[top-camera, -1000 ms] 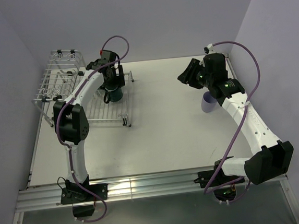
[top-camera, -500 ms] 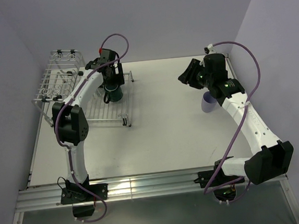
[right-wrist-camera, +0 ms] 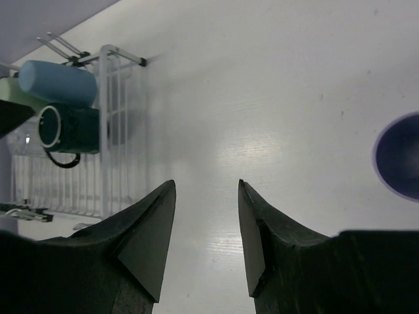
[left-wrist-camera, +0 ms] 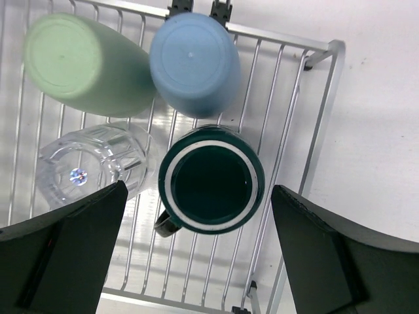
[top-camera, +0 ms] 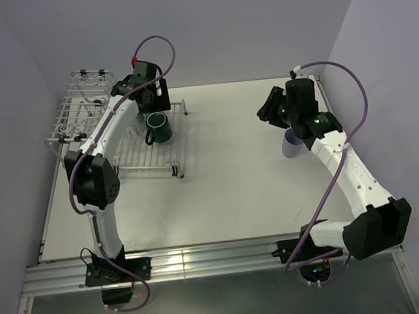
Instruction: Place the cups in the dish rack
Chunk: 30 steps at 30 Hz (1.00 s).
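Note:
The white wire dish rack [top-camera: 142, 160] stands at the back left. On its flat tray, in the left wrist view, stand a pale green cup [left-wrist-camera: 78, 65], a light blue cup [left-wrist-camera: 194, 62], a clear glass [left-wrist-camera: 91, 163] and the upright dark green mug [left-wrist-camera: 211, 188]. The mug [top-camera: 159, 127] also shows from above. My left gripper [left-wrist-camera: 200, 191] is open and empty, above the mug and apart from it; from above it [top-camera: 152, 99] sits over the tray's far edge. The lavender cup [top-camera: 293, 144] stands on the table at the right, also in the right wrist view [right-wrist-camera: 399, 157]. My right gripper [right-wrist-camera: 206, 186] is open and empty, to the cup's left [top-camera: 266, 108].
The rack's raised basket [top-camera: 80, 102] is at the far left against the wall. The right wrist view shows the rack [right-wrist-camera: 111, 170] with the blue cup [right-wrist-camera: 59, 82] and the mug [right-wrist-camera: 69, 127] far off. Walls close the table in on three sides.
My left gripper has lifted up and back from the dark green mug, which stays on the tray and now shows whole. My right gripper has drifted slightly right.

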Tool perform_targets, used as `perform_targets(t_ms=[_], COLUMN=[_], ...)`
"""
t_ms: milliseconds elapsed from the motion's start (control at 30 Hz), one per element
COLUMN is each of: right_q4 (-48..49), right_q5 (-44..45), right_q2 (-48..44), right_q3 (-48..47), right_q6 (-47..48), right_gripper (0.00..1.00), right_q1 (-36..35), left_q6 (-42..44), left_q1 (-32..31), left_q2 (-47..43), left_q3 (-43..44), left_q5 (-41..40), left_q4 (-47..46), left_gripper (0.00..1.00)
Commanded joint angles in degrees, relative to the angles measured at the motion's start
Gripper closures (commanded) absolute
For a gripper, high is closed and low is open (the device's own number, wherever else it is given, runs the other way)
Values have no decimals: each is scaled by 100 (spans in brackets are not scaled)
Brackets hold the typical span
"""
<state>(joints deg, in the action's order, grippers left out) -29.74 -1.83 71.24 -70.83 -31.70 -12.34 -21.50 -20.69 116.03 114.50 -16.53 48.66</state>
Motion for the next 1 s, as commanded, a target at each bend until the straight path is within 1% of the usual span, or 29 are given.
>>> perform_targets(t_ms=[0, 67, 200, 300, 433, 533, 700, 967], right_q4=[-129, -190, -208, -261, -453, -454, -384, -305], right_q5=[569, 780, 798, 1008, 1500, 1650, 1826, 1888], right_q2=[-181, -172, -93, 38, 354, 539, 794, 1119], right_q3=[148, 209, 446, 517, 500, 544, 658, 614], right_q6=[164, 173, 156, 147, 42, -20, -117, -152], right_gripper=[49, 49, 49, 49, 51, 52, 53, 53], right_q1=[21, 56, 284, 425, 522, 574, 671, 829], left_q6=[102, 76, -73, -161, -285, -355, -452, -443], left_q1=[-23, -32, -102, -234, -339, -418, -524, -559], left_q2=[-502, -660, -1160, -1670, -2363, -2707, -3103, -3385], left_q3=[266, 205, -128, -550, -1164, -1482, -1860, -2098], left_q5=[-175, -157, 71, 256, 615, 748, 1056, 1100], left_q4=[-6, -15, -242, -515, -822, -972, -1140, -1184], left_gripper=[1, 1, 1, 1, 1, 1, 1, 1])
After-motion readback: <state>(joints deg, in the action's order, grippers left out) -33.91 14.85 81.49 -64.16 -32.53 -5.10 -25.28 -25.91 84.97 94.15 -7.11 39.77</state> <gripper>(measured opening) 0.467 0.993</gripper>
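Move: The purple cup stands about 14 cm to the right hand's right, nearly level with it in reach, perhaps 1 cm farther out and about 20 cm lower, alone on the table. From the left hand it is some 48 cm right, 12 cm nearer the base and 13 cm down. The dark green mug sits in the rack 9 cm under the left hand, 1 cm back and 1 cm left; the blue cup is 8 cm beyond the mug, the clear glass 10 cm left of it. Heading for the purple cup, the right hand sinks about 12 cm and swings some 10 cm right, tipping its half-open fingers down and turning clockwise about 20 degrees, to end close above the rim's left side. Meanwhile the empty left hand, fingers still wide, climbs away from the dark green mug, then draws back about 10 cm over the rack as its fingertips lift. ##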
